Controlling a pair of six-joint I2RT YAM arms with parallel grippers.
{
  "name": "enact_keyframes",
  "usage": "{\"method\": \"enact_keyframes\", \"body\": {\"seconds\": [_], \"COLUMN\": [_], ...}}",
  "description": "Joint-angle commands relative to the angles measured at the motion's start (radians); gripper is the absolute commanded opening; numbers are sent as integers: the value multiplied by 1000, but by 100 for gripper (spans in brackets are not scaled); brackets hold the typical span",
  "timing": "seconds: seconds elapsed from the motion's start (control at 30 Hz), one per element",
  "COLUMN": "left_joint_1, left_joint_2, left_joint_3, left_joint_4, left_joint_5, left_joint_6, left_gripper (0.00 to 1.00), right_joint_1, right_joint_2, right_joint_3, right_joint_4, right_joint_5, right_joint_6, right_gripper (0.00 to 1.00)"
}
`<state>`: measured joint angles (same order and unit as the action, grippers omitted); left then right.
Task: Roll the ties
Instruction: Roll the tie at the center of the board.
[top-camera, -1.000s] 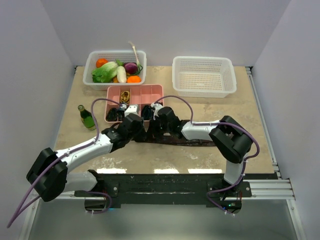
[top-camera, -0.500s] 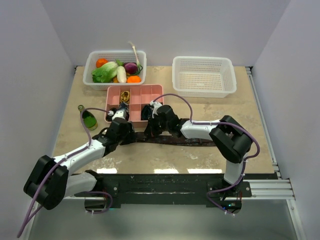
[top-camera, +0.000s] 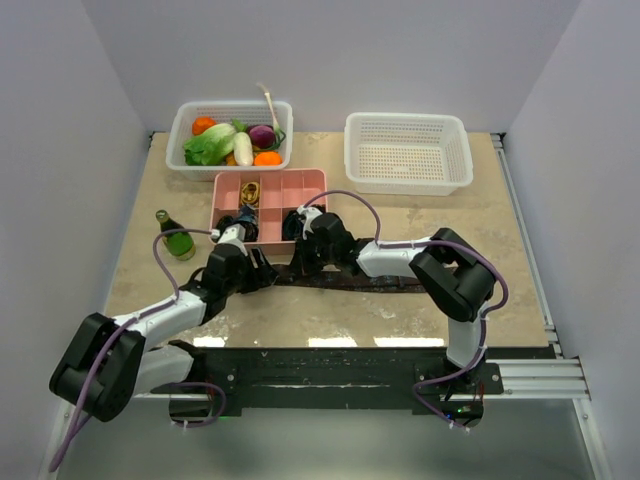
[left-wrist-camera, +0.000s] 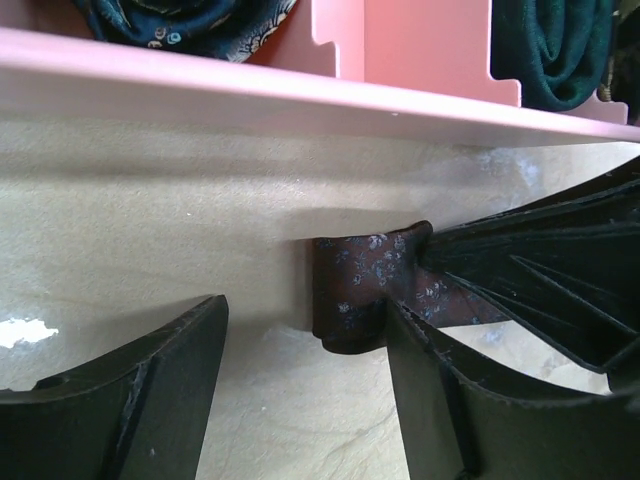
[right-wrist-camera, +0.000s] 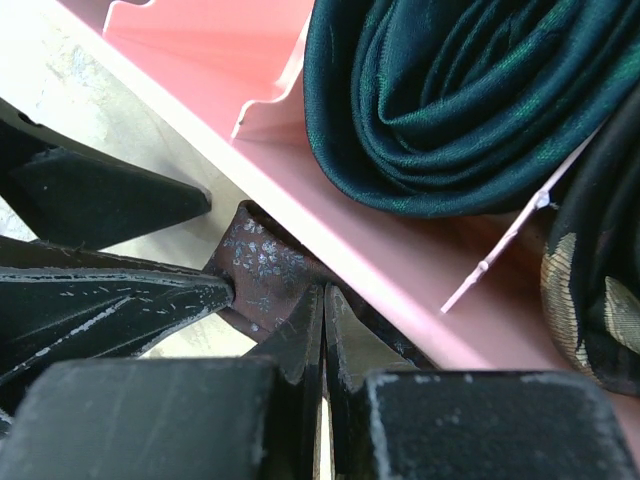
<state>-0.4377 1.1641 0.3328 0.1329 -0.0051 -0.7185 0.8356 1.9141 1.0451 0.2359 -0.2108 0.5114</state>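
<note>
A maroon tie (top-camera: 370, 281) with a small floral print lies as a flat strip in front of the pink tray (top-camera: 300, 185). Its folded left end (left-wrist-camera: 360, 290) sits beside the tray's front wall (left-wrist-camera: 300, 100). My left gripper (left-wrist-camera: 310, 315) stands open around that end, and its right finger (left-wrist-camera: 440, 400) touches the fold. My right gripper (right-wrist-camera: 322, 295) is shut, with its tips pressed against the same folded end (right-wrist-camera: 255, 265). In the top view the left gripper (top-camera: 258, 270) and right gripper (top-camera: 298, 258) are close together. Rolled ties, one dark green (right-wrist-camera: 440, 100) and one dark blue (left-wrist-camera: 190, 20), sit in tray compartments.
A green bottle (top-camera: 176, 238) stands left of the tray. A white basket (top-camera: 180, 130) of vegetables is at the back left. An empty white basket (top-camera: 405, 120) is at the back right. The tray's front wall is right behind both grippers.
My left gripper has drawn back to the left, away from the right gripper, and its jaws have spread wider. The right gripper stays shut and has stayed in place.
</note>
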Motion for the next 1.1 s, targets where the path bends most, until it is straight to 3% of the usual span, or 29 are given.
{"method": "enact_keyframes", "body": {"seconds": [0.0,0.27,0.4,1.07], "left_joint_1": [34,79,88,88], "left_joint_2": [-20,2,71,120], "left_joint_3": [-52,-110,-132,-137], "left_joint_4": [174,287,382,416], "left_joint_5": [94,180,244,255], "left_joint_6": [-38,-78,-104,-91], "left_gripper": [68,70,66,22], "right_joint_1": [5,7,7,42], "right_joint_2": [11,3,-16,-63], "right_joint_3": [1,3,-5,-25], "right_joint_4": [26,42,48,62], "right_joint_5": [1,-10,-6,-9], "right_joint_6": [-10,1,7,41], "right_gripper": [0,0,0,0]}}
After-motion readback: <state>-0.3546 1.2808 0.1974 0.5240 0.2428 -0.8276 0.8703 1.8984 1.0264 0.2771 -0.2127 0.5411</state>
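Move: Lying about 2 cm to the left hand's right, roughly level with it front to back and 1 cm lower, is the tie's small rolled end; it sits about 2 cm left of the right fingertips and 1 cm below. The pink tray's middle is some 15 cm straight ahead of the left hand, with the green tie roll 12 cm ahead and 5 cm right. The green bottle lies about 10 cm ahead and 21 cm left of the left hand. Sliding about 2 cm to the right, the left hand brings its open fingers over the tie's rolled end, rolling some 15 degrees so its left side dips, then stays there and closes to pinch the small roll. The right hand keeps its shut fingertips against the roll's right side, holding nearly still before easing 2 cm back and to the left, rising slightly. ##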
